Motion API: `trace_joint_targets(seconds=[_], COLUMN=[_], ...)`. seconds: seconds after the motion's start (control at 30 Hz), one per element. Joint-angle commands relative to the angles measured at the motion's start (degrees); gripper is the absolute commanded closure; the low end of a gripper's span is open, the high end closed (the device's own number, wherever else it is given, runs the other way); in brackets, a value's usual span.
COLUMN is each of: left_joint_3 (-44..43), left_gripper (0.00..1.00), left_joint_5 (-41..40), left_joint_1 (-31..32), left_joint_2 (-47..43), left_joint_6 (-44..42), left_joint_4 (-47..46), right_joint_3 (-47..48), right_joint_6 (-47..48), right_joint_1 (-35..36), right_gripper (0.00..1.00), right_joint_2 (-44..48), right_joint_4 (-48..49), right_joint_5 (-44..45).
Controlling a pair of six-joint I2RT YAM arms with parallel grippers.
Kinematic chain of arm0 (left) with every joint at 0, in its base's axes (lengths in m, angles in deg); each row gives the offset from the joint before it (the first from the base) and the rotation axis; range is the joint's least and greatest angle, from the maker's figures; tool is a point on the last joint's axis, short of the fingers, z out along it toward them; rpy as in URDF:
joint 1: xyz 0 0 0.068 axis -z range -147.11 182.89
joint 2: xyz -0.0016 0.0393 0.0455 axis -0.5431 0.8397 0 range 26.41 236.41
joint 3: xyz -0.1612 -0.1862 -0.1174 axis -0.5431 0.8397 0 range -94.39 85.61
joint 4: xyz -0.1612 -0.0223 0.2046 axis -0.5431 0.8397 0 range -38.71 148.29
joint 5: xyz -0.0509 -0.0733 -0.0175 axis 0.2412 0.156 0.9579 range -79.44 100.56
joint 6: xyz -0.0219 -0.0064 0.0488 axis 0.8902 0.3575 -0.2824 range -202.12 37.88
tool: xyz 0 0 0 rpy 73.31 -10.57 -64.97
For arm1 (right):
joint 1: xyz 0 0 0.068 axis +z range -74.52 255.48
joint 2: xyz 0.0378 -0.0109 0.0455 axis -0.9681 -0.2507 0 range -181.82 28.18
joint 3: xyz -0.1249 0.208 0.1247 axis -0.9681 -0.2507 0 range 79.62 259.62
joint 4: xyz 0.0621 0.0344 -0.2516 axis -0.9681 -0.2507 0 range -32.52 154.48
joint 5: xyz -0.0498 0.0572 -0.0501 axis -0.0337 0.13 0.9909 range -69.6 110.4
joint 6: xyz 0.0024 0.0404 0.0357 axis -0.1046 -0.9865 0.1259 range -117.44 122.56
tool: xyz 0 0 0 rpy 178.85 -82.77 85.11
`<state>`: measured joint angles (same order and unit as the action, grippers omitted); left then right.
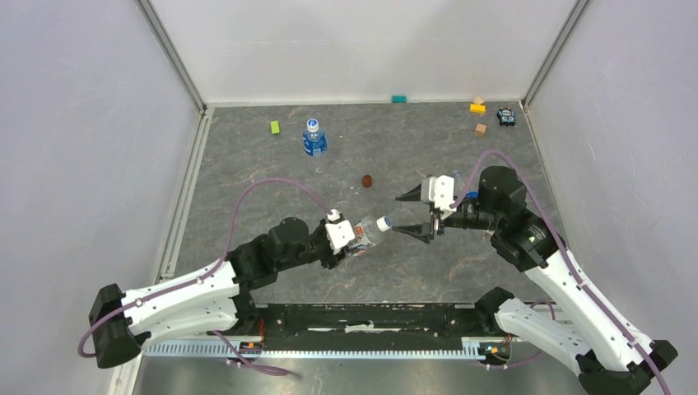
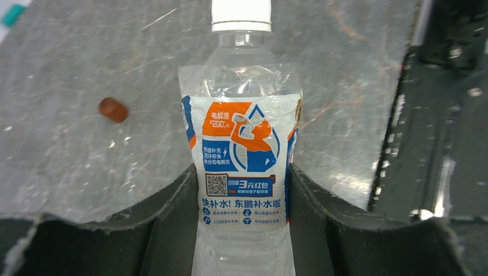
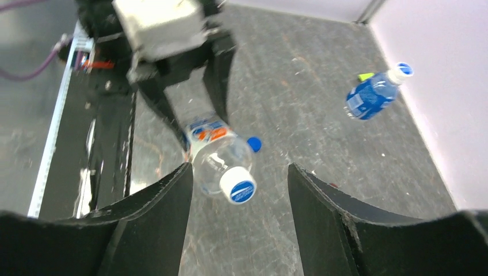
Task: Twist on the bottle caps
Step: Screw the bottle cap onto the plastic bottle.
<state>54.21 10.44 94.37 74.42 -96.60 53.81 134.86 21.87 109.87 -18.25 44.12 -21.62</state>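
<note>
My left gripper [image 2: 241, 192] is shut on a clear bottle [image 2: 244, 144] with a blue, white and orange label. It holds the bottle off the table, neck pointing toward the right arm. A whitish cap [image 3: 237, 185] with a blue top sits on the neck [image 1: 383, 223]. My right gripper [image 1: 397, 214] stands open just in front of that cap, its fingers [image 3: 167, 207] apart on either side and not touching it. A solid blue cap [image 3: 254, 144] lies on the table beyond the held bottle [image 3: 216, 150]. A second bottle [image 1: 314, 138] stands capped at the back.
A dark red-brown disc [image 1: 367, 181] lies mid-table. Toy blocks sit near the back wall: green [image 1: 275, 127], teal [image 1: 399, 99], yellow [image 1: 477, 107], tan [image 1: 480, 129], plus a small black and blue toy [image 1: 506, 117]. A black rail [image 1: 370, 317] spans the near edge.
</note>
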Motion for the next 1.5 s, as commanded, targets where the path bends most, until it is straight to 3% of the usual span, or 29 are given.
trace_joint_targets(seconds=[0.0,0.2,0.8,0.93,1.03,1.2,1.37,1.47], left_joint_3=[-3.81,-5.5,-7.65,-7.71,-8.02,-7.77,-6.07,-4.03], left_gripper=[0.98,0.98,0.98,0.98,0.98,0.98,0.98,0.98], left_joint_5=[19.51,29.48,32.39,32.3,31.28,25.09,16.86,12.35], left_joint_1=[-4.35,-6.89,-7.31,-7.26,-7.25,-7.26,-6.94,-5.37], left_joint_2=[0.5,1.12,1.03,1.04,0.56,-0.77,-3.22,-4.98], left_joint_6=[7.36,7.38,7.12,6.8,6.6,5.93,4.63,3.48], left_joint_4=[-1.16,-1.26,-1.35,-1.18,-1.39,-2.35,-6.65,-10.87], right_joint_3=[1.7,0.79,2.66,2.99,2.86,1.78,-2.78,-8.48], right_joint_6=[16.93,20.24,24.55,24.12,23.07,17.74,2.11,-11.61], right_joint_1=[0.15,0.09,0.14,0.15,0.08,0.1,0.15,0.1], right_gripper=[0.34,0.37,0.53,0.63,0.78,0.96,1.0,1.0], right_joint_2=[0.04,0.43,-3.83,-4.47,-5.35,-7.4,-9.02,-8.52], right_joint_4=[-13.21,-15.36,-21.07,-21.3,-21.48,-20.14,-10.57,1.53], right_joint_5=[-8.79,-9.99,-16.61,-16.78,-16.8,-16.25,-13.1,-13.64])
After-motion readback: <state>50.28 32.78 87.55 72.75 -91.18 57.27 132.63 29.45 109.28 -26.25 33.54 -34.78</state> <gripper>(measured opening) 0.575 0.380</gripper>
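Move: The right hand, open and empty, has the white bottle cap about 10 cm below it, 2 cm ahead and 3 cm to its left; the blue cap on the table lies some 12 cm ahead, 16 cm left and 31 cm down. The left hand holds the bottle, whose white cap is 8 cm to that hand's right, 3 cm ahead and 3 cm above. From the left hand the blue cap lies 12 cm ahead, 7 cm left, and the brown piece 24 cm ahead, 3 cm right, both about 17 cm down. The right hand sinks about 7 cm onto the white cap, first drawing back 5 cm and swinging its fingers some 20 degrees counter-clockwise, then pinches the cap between its fingertips and starts rolling it clockwise, as seen from behind the hand, while easing 2 cm forward. The left hand keeps its grip on the bottle and brings it up to the fingers, going back 5 cm, up 3 and slightly right with a clockwise swing of about 20 degrees, then returns 2 cm forward. ##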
